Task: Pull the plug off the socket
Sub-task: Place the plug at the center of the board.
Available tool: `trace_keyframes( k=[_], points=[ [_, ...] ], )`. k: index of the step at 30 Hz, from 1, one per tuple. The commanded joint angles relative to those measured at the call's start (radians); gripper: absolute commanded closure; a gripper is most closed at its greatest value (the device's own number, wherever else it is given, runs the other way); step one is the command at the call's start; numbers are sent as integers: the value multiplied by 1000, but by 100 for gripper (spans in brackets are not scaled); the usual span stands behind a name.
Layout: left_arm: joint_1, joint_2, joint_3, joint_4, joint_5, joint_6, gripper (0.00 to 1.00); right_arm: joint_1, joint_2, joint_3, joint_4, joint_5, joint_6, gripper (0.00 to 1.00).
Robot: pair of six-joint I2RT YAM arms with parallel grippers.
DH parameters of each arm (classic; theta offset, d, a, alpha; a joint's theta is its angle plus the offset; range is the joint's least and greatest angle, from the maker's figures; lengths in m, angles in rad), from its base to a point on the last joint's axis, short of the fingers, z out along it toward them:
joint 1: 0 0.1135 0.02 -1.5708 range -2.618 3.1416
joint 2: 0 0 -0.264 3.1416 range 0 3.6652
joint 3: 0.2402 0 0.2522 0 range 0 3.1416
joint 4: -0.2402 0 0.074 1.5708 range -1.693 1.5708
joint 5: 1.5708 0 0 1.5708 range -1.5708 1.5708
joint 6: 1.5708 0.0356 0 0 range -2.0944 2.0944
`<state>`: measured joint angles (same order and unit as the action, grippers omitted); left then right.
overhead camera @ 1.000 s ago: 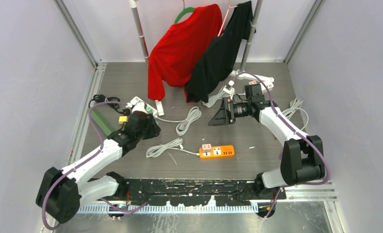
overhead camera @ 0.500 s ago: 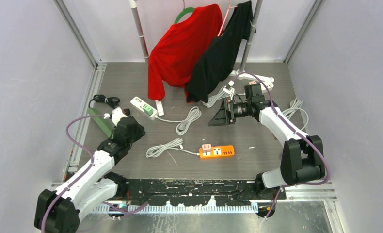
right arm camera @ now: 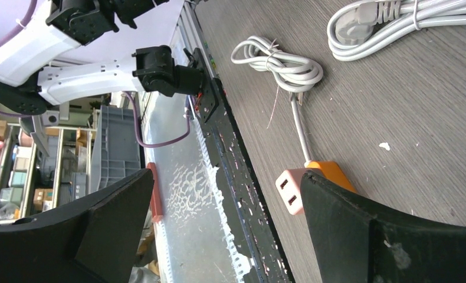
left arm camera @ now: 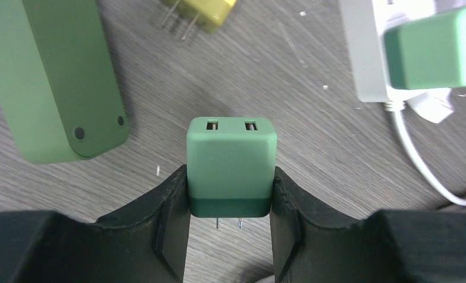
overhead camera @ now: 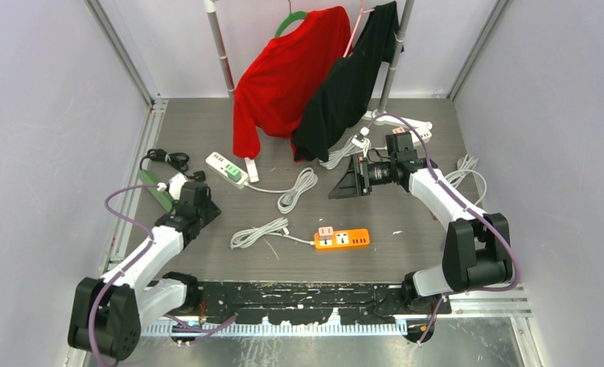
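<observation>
My left gripper is shut on a green plug, a square two-port charger. Its two bare prongs hang free above the tabletop, in no socket. In the top view the left gripper sits at the table's left, beside a dark green power strip. The white power strip lies to its right, and the left wrist view shows another green plug still seated in that white strip. My right gripper hangs wide open over the middle of the table, holding nothing.
An orange power strip with a pink plug lies front centre, its white cord coiled beside it. A loose yellow plug lies by the green strip. Red and black garments hang at the back, with more white cables at the right.
My left arm has swung left from the white power strip toward the green strip, carrying the green plug. The right arm has not moved.
</observation>
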<state>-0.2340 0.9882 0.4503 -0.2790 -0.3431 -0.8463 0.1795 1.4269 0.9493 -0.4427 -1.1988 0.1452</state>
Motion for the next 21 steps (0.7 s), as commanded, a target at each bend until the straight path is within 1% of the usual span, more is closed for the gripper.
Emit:
trace_keyframes(
  k=[1,4,6,7,9,10,12,16,18,19,21],
  points=[
    [35,68,52,21,26,-22,86,3,-11,23,7,-16,-17,0],
    [42,145,109,-47,-6,-42,82,3,-10,23,7,-15,-17,0],
    [48,201,151,-97,-25,-56,76,3,-10,23,7,-16,-19,0],
    [52,231,171,-117,-28,-59,71,3,-10,22,7,-16,-19,0],
    [60,303,214,-153,-26,-63,57,3,-10,22,6,-15,-19,0],
    [63,335,231,-166,-22,-61,53,3,-10,23,6,-16,-19,0],
    [69,379,263,-194,-19,-60,40,2,-11,23,5,-15,-19,0],
    [81,432,313,-251,-25,-62,21,2,-10,23,3,-16,-23,0],
    [82,440,330,-282,-25,-64,14,2,-11,24,0,-15,-26,0],
    [82,437,336,-293,-18,-63,13,2,-11,25,-7,-11,-36,0],
    [82,413,343,-306,17,-63,9,2,-14,32,-34,0,-70,0]
  ],
)
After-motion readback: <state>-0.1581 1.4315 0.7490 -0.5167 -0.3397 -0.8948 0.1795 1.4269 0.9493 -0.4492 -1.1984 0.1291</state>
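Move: The green plug is already in the left fingers; the bare table spot it is bound for lies about 1 cm ahead, 1 cm left and 3 cm below. From that hand the yellow plug lies some 6 cm ahead and 3 cm left, the green power strip's middle 3 cm ahead and 11 cm left, the white strip 10 cm ahead and 5 cm right, all slightly lower. From the right hand the spot is roughly level, 35 cm left and 16 cm below. The green plug is lowered to the table just short of the yellow plug by the left hand, which sinks about 3.5 cm in all and eases a little left and forward. The wrist tips some 20 degrees further downward as it goes. Once low, the fingers spread wide and let go of the plug's sides, staying down around it. ##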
